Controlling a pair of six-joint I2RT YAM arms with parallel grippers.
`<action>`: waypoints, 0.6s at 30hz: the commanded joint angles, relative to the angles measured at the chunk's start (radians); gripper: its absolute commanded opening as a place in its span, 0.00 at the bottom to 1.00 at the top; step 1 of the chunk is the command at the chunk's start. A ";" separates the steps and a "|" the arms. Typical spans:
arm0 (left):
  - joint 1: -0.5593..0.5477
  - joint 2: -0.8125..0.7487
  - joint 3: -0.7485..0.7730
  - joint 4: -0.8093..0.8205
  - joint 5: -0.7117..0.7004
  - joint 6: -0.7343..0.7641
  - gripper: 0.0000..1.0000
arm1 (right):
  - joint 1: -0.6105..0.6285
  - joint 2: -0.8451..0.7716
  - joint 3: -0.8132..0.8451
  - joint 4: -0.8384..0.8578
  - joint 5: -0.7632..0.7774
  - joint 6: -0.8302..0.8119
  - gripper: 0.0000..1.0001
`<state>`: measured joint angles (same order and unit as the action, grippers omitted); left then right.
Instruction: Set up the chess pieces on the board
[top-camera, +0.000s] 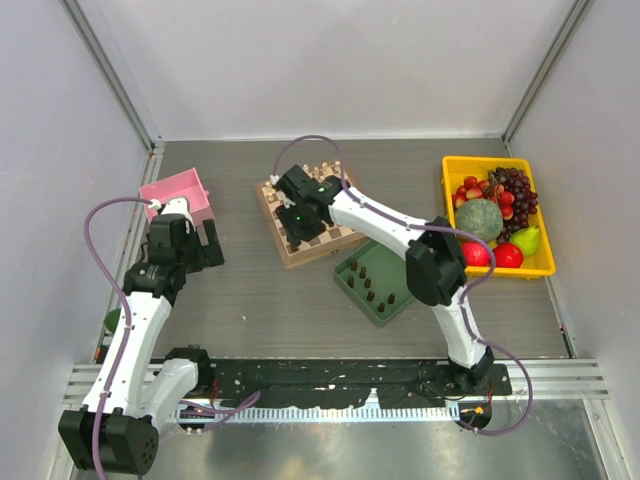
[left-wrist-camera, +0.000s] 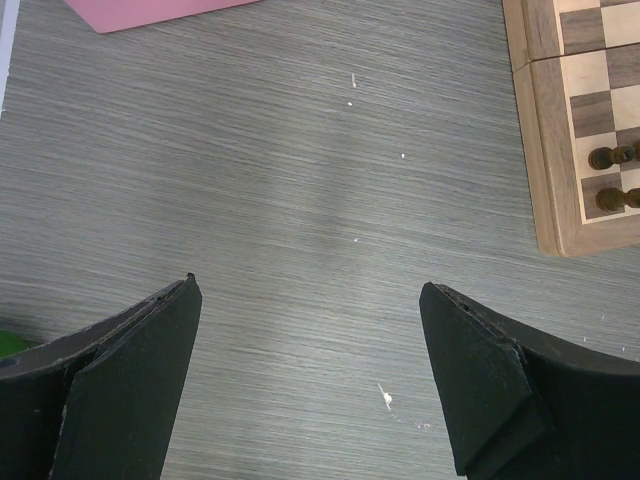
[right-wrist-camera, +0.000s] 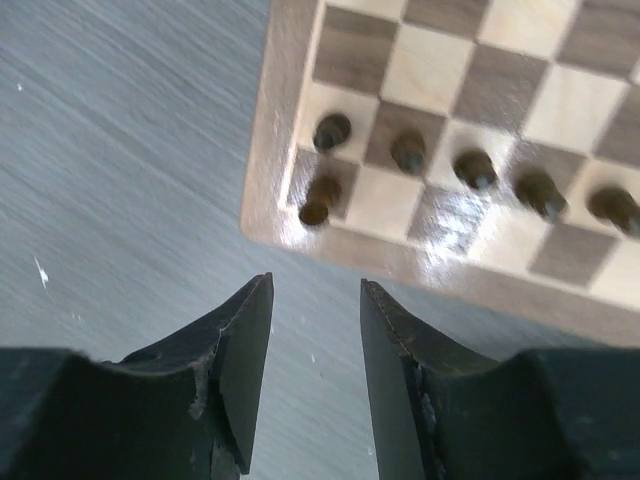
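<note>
The board (top-camera: 335, 235) lies at mid-table. Several dark brown chess pieces (right-wrist-camera: 408, 152) stand in its two rows by the near-left corner, and some also show in the left wrist view (left-wrist-camera: 600, 158). More dark chess pieces (top-camera: 368, 284) stand in a green tray (top-camera: 345, 268) to the board's near right. My right gripper (top-camera: 292, 228) hovers over that board corner. In its wrist view the right gripper (right-wrist-camera: 315, 284) is open and empty, over the table just off the board's edge (right-wrist-camera: 280, 120). My left gripper (top-camera: 200, 250) is wide open and empty over bare table left of the board (left-wrist-camera: 545, 150); its wrist view shows it too (left-wrist-camera: 310, 285).
A pink box (top-camera: 182, 194) sits at the far left, and its edge shows in the left wrist view (left-wrist-camera: 150, 10). A yellow bin (top-camera: 450, 190) of fruit stands at the right. Pale cream pieces (top-camera: 322, 170) line the board's far edge. White walls enclose the table.
</note>
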<state>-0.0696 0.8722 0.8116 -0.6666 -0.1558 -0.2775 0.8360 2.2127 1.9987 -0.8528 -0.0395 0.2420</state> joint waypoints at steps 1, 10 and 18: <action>0.005 -0.002 0.035 0.002 0.007 0.011 0.99 | -0.017 -0.261 -0.136 0.052 0.096 -0.007 0.47; 0.007 0.002 0.038 0.001 0.006 0.011 0.99 | -0.100 -0.548 -0.546 0.141 0.159 0.039 0.47; 0.007 0.007 0.038 -0.001 0.004 0.009 0.99 | -0.173 -0.595 -0.702 0.184 0.118 0.057 0.47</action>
<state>-0.0696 0.8761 0.8116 -0.6678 -0.1558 -0.2775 0.6796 1.6318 1.3277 -0.7227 0.0864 0.2760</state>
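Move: The dark chess piece that seems next to be picked stands in the green tray, about 16 cm to the right of the right hand, 6 cm back and 6 cm lower. The tray's middle is roughly 20 cm right and 8 cm back. The rook just set down lies almost under the fingers, 1 cm ahead and 1 cm left, about 3 cm below, with the end pawn 3 cm ahead and 2 cm left. From the left hand, that tray piece is some 39 cm right and 3 cm ahead. Already let go of the piece at the board's near left corner, the right hand climbs about 7 cm clear of the standing pieces and swings some 16 cm to the right and slightly back, over the board's near side towards the green tray. On the last stretch it sinks about 4 cm towards the dark pieces there, still above them and touching nothing, turning some 15 degrees clockwise while the empty fingers stay half open. ##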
